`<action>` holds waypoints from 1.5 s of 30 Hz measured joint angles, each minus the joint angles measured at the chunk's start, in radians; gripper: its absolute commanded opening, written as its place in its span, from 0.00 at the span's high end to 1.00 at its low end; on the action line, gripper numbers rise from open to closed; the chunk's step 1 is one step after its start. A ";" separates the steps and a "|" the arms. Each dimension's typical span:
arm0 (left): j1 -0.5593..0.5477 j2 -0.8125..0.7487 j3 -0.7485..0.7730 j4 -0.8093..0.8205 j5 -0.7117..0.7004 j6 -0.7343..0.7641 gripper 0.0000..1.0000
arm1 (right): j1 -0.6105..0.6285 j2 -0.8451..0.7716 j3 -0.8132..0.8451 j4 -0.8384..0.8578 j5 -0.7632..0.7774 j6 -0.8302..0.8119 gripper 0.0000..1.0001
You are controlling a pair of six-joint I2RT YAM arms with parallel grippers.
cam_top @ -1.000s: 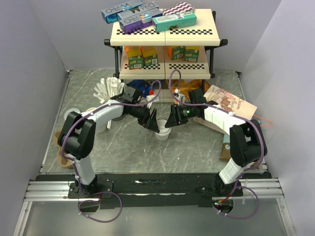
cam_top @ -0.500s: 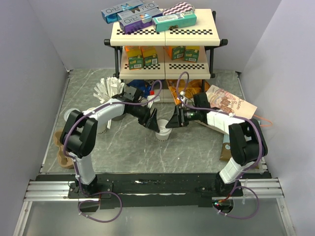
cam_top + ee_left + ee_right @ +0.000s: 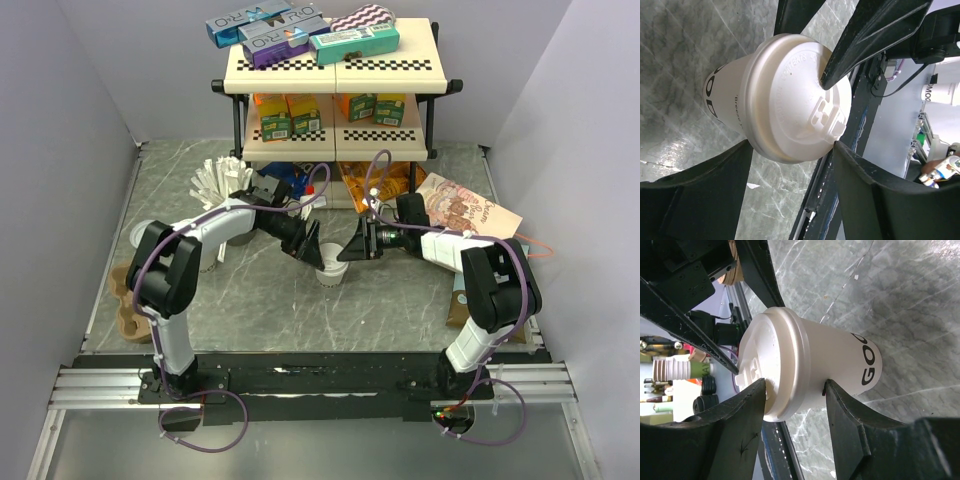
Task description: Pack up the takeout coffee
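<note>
The takeout coffee, a white paper cup with dark print, stands upright mid-table with a white plastic lid on it. My left gripper reaches in from the left. Its fingers sit against the lid's top and the cup wall under the rim, shut on it. From the right comes my right gripper. One of its fingertips rests on the lid's top and the other finger touches the cup wall just under the rim.
A two-tier shelf loaded with boxes stands at the back. A dark cup of white sticks is back left and a printed paper bag lies to the right. A brown cup carrier sits at the left edge.
The right gripper has turned a little, staying almost in place. The left gripper and the cup have stayed in place.
</note>
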 measured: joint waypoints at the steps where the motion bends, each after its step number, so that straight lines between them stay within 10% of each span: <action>1: 0.000 0.003 0.002 -0.003 0.003 0.000 0.33 | -0.001 0.000 -0.005 0.010 -0.002 0.002 0.44; 11: 0.002 0.013 0.002 -0.010 0.014 0.001 0.32 | -0.003 0.000 -0.037 0.087 -0.008 0.023 0.41; 17: 0.003 0.013 0.006 -0.008 0.023 0.025 0.21 | -0.007 -0.001 -0.037 0.074 -0.018 0.022 0.27; 19: 0.003 0.013 0.009 -0.007 0.021 0.043 0.01 | -0.012 -0.004 -0.033 0.038 -0.020 0.010 0.24; 38: 0.007 -0.043 0.057 -0.024 -0.093 0.153 0.01 | -0.043 -0.031 0.195 -0.272 0.072 -0.150 0.13; 45: 0.008 -0.126 0.087 -0.088 -0.133 0.251 0.01 | -0.055 -0.147 0.224 -0.486 0.173 -0.454 0.00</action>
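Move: The lidded coffee cup stands between the two grippers, its middle about 3 cm right of the left hand, 1 cm back and 4 cm lower; from the right hand it is roughly 3 cm left, 2 cm back and 4 cm lower. The pot of wrapped sticks is some 17 cm left and 5 cm ahead of the left hand. From the right hand, the paper bag's middle lies about 23 cm right and 7 cm ahead. Nearly still at first, both hands keep their grip on the lid's rim, then open and come free. The left eases forward a little, then rises about 5 cm, drawing slightly left and rolling some 20 degrees, front side up. The right backs off slightly, swings forward, then goes up and right, about 4 cm each way, away from the cup, its fingertips dipping and its front side rolling up. ##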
